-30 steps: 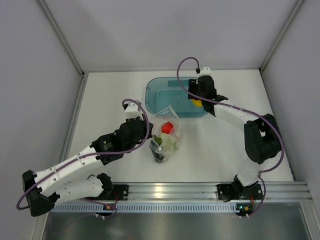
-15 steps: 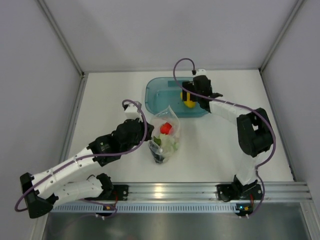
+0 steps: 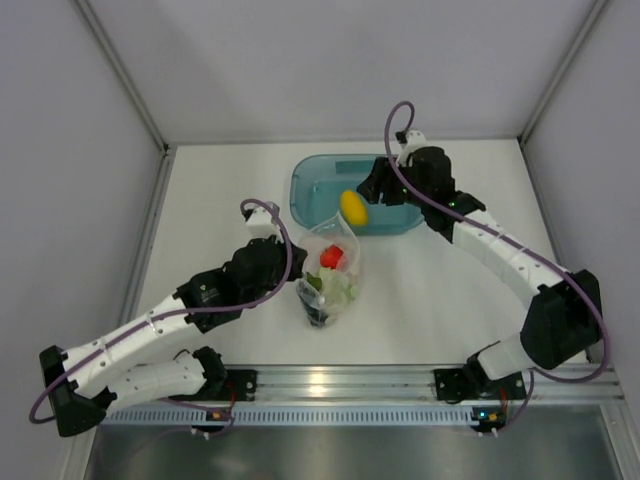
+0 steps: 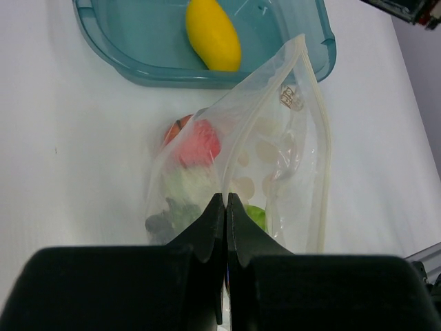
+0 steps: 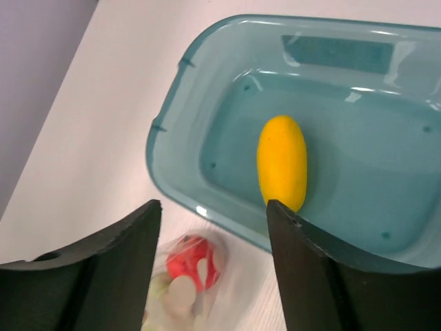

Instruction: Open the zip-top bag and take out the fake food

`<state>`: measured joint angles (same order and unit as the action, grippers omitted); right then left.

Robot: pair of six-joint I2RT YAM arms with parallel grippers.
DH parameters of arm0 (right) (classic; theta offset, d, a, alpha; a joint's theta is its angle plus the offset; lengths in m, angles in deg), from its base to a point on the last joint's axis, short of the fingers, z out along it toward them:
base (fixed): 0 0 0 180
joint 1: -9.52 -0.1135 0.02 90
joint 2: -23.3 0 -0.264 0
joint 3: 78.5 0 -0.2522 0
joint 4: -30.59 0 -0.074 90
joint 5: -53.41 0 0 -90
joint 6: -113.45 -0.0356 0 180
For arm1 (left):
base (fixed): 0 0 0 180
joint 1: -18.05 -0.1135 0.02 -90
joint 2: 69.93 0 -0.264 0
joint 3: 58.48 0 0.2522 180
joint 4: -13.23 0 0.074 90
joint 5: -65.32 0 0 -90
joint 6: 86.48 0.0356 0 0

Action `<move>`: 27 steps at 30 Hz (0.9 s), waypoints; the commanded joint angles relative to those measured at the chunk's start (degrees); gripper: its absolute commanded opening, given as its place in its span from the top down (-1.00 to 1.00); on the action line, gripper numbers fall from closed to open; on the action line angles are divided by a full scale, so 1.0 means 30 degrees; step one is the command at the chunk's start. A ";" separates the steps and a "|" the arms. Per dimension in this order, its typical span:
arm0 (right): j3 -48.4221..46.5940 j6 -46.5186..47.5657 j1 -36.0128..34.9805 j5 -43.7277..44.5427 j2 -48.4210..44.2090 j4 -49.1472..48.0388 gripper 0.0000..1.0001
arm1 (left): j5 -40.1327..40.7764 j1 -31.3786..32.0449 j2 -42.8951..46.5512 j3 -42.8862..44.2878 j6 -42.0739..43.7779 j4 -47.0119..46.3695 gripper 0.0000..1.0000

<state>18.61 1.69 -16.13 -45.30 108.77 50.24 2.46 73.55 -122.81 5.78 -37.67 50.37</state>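
The clear zip-top bag (image 3: 335, 262) stands open in the middle of the table, mouth toward the tray. Inside it are a red apple (image 3: 333, 256), white and green pieces and a dark bunch at the bottom. My left gripper (image 3: 298, 270) is shut on the bag's near side wall (image 4: 238, 162); the fingertips (image 4: 215, 207) pinch the plastic. One piece of fake food, a yellow oval fruit (image 3: 352, 207), lies loose in the teal tray (image 3: 305, 190). My right gripper (image 3: 373, 189) hovers open above the middle of the tray, the yellow fruit (image 5: 282, 162) beyond its fingers, nothing between them.
The teal tray sits at the back centre and holds only the yellow fruit. Enclosure walls ring the white table on three sides. A metal rail with both arm bases (image 3: 330, 385) runs along the near edge.
The right gripper has let go of the yellow fruit, which now lies in the tray, and has moved up. The left gripper and bag have stayed put.
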 commanded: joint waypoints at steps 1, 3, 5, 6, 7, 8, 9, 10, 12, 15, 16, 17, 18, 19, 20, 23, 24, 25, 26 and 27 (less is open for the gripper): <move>0.0831 -0.0335 -0.1989 -0.0821 -0.2233 0.1229 -0.20 | 0.0710 -0.0016 0.0225 0.0920 -0.0683 -0.0321 1.00; 0.1387 -0.0161 -0.2900 -0.0468 -0.2882 0.1259 -0.08 | 0.0827 -0.0016 0.0225 0.0978 -0.0801 -0.0351 1.00; 0.1594 -0.0072 -0.4424 0.0701 -0.3732 0.1552 -0.02 | 0.0857 -0.0016 0.0109 0.1008 -0.0918 -0.0350 1.00; 0.1828 -0.0013 -0.5009 0.1083 -0.3996 0.1552 0.03 | 0.0828 0.0013 0.0079 0.1008 -0.0977 -0.0380 1.00; 0.1917 -0.0013 -0.6030 0.1348 -0.4375 0.1320 0.03 | 0.0683 0.0014 0.0021 0.1037 -0.1035 -0.0351 1.00; 0.2034 0.0016 -0.6417 0.1322 -0.4466 0.1260 0.03 | 0.0623 0.0014 -0.0038 0.1096 -0.1065 -0.0380 1.00; 0.2064 -0.0012 -0.6798 0.1321 -0.4525 0.1230 0.05 | 0.0594 0.0014 -0.0067 0.1154 -0.1094 -0.0380 1.00; 0.2093 0.0016 -0.7382 0.1437 -0.4439 0.1201 0.08 | 0.0507 0.0014 -0.0155 0.1213 -0.1123 -0.0380 1.00; 0.2210 0.0104 -0.7883 0.1758 -0.4321 0.1054 0.09 | 0.0505 0.0013 -0.0156 0.1272 -0.1298 -0.0351 1.00; 0.2356 0.0308 -0.8879 0.3337 -0.3999 0.1201 0.12 | 0.0535 0.0013 -0.0185 0.1330 -0.1474 -0.0380 1.00; 0.2444 0.0251 -0.9317 0.3691 -0.3824 0.1143 0.12 | 0.0535 0.0014 -0.0243 0.1331 -0.1504 -0.0380 1.00; 0.2590 0.0135 -0.9408 0.3578 -0.3707 0.1055 0.12 | 0.0622 -0.0015 -0.0185 0.1331 -0.1563 -0.0380 1.00; 0.2592 -0.0011 -0.9467 0.3577 -0.3531 0.1112 0.16 | 0.0652 0.0013 -0.0243 0.1302 -0.1621 -0.0409 1.00; 0.2621 -0.0042 -0.9758 0.4447 -0.3356 0.1142 0.18 | 0.0652 0.0014 -0.0330 0.1330 -0.1651 -0.0438 1.00; 0.2737 -0.0071 -0.9993 0.4833 -0.3354 0.1084 0.19 | 0.0594 0.0014 -0.0389 0.1360 -0.1622 -0.0409 1.00; 0.3147 -0.0451 -1.0434 0.6327 -0.3967 0.1054 0.24 | 0.0477 0.0014 -0.0770 0.1477 -0.1621 -0.0438 1.00; 0.3177 -0.0481 -1.0464 0.6650 -0.4462 0.1054 0.24 | 0.0447 -0.0015 -0.0887 0.1477 -0.1651 -0.0438 1.00; 0.3207 -0.0453 -1.0522 0.6856 -0.4670 0.1083 0.24 | 0.0447 -0.0016 -0.0946 0.1477 -0.1680 -0.0438 1.00; 0.3207 -0.0365 -1.0552 0.6945 -0.4875 0.1054 0.24 | 0.0447 0.0013 -0.0976 0.1506 -0.1709 -0.0467 1.00; 0.3091 -0.0277 -1.0726 0.6975 -0.5109 0.1141 0.23 | 0.0476 -0.0015 -0.1005 0.1506 -0.1739 -0.0468 1.00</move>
<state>28.56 1.10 -46.83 -28.36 97.56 55.31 3.44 73.55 -125.63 7.79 -42.04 50.70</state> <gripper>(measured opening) 0.382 0.021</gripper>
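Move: The bag's open mouth lies about 12 cm back from the right hand, 10 cm to its left and 3 cm below. Inside the bag, the red food is some 13 cm back, 9 cm left and 11 cm down, with the lettuce about 6 cm farther back. The yellow food lies in the tray 5 cm ahead, 3 cm left and 13 cm down. From the left hand, the mouth is roughly 6 cm ahead and 7 cm right, 2 cm lower. While the left fingers keep the bag's lip pinched almost in place, the right hand leaves the tray and sweeps quickly back about 16 cm and left 10 cm to the bag's mouth, slowing and sinking some 4 cm near the end. It swings roughly 20 degrees counter-clockwise, then eases back a little; its fingers narrow but stay parted, tips close by the right-hand rim. ##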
